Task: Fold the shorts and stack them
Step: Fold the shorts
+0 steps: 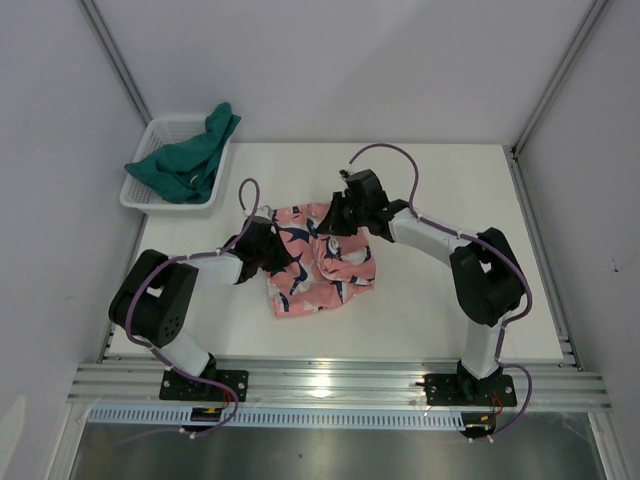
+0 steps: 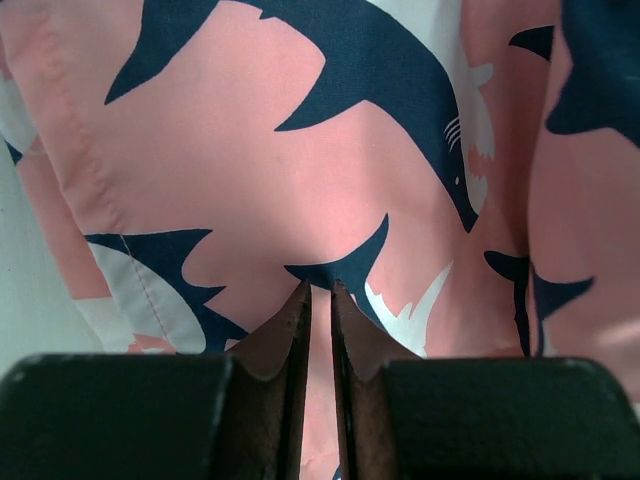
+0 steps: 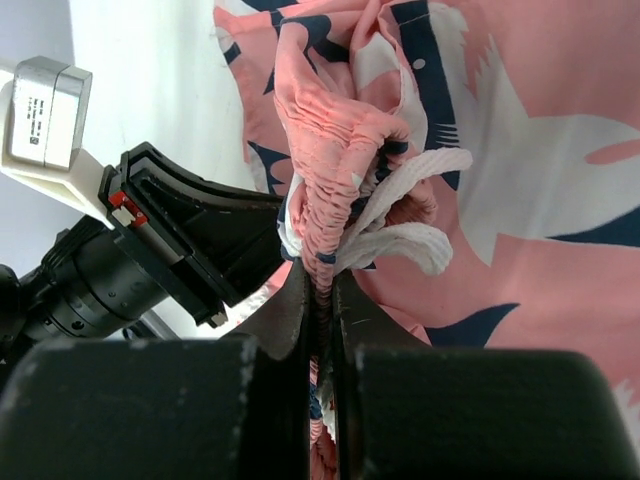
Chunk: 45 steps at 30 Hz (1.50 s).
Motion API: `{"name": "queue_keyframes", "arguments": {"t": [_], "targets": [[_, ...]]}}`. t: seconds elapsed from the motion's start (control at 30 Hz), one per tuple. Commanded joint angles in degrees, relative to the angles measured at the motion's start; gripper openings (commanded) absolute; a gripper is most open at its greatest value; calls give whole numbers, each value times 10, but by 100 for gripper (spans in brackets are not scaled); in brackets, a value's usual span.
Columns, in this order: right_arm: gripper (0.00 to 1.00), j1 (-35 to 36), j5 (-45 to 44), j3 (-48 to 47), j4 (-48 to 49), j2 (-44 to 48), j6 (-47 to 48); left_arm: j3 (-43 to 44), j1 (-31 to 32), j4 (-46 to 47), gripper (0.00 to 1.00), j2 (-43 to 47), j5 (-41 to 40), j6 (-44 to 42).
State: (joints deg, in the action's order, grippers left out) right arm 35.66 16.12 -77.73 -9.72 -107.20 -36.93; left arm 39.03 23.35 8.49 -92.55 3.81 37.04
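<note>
The salmon-pink shark-print shorts point(image 1: 322, 275) lie crumpled at the table's middle. My left gripper point(image 1: 274, 254) sits at their left edge; in the left wrist view its jaws point(image 2: 321, 288) are nearly together with a thin layer of pink fabric point(image 2: 250, 150) pinched between them. My right gripper point(image 1: 336, 222) is at the shorts' far edge, shut point(image 3: 320, 272) on the gathered elastic waistband point(image 3: 335, 180), beside the white drawstring point(image 3: 410, 240). The dark teal shorts point(image 1: 190, 160) lie bunched in the white basket point(image 1: 168, 122) at the back left.
The left arm's black wrist and grey camera block point(image 3: 45, 125) show close to the right gripper. Grey walls enclose the table on three sides. An aluminium rail point(image 1: 340, 385) runs along the near edge by both arm bases.
</note>
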Motion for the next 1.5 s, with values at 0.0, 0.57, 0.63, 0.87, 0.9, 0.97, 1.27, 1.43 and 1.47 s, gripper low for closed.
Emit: {"name": "queue_keyframes", "arguments": {"t": [0.0, 0.57, 0.63, 0.87, 0.9, 0.97, 1.27, 1.43, 1.47], "targets": [[0, 4, 35, 13, 97, -15, -23, 3, 8, -11, 16, -1, 5, -7], [1, 38, 42, 7, 126, -42, -26, 5, 8, -12, 15, -4, 1, -8], [1, 40, 31, -6, 111, -57, -23, 6, 8, -14, 15, -5, 1, -9], [3, 39, -4, -65, 13, -121, -17, 1, 8, -36, 15, 20, -14, -15], [3, 40, -12, -76, -4, -130, -17, 2, 8, -43, 15, 32, -17, -16], [4, 41, -28, -104, -36, -149, -14, -4, 8, -47, 15, 45, -24, -18], [55, 45, -34, -119, -57, -137, -20, -19, 8, -73, 16, 101, -35, -20], [65, 34, 18, -114, -30, -94, -38, -26, 8, -102, 17, 151, -35, -20], [66, 33, 27, -112, -24, -87, -41, -25, 8, -108, 17, 158, -35, -20]]}}
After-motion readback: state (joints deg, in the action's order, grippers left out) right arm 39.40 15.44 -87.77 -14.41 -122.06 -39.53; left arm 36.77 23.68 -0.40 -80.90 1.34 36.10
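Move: The gathered waistband with the white drawstring is already pinched in the right fingers, held up over the shorts. Its landing place, the middle of the flat left part of the shorts, lies about 4 cm left of the right hand, level with it fore and aft, and some 9 cm below. The left gripper's tips are roughly 8 cm left, 4 cm back and 10 cm lower; the bunched right part of the shorts lies 6 cm right, 3 cm back and 11 cm down. From the left hand the landing place is some 4 cm ahead and 4 cm right, at its height. The pinched waistband is carried about 4 cm left, sinking a little and swinging slightly back and forward again, then lowered onto the left part of the shorts, about 8 cm down in all, the right wrist tilting near 10 degrees. There the right fingers open wide and start to rise around it. Late on, the nearly shut left fingers lift off the cloth, up some 3 cm and back towards their own base. ##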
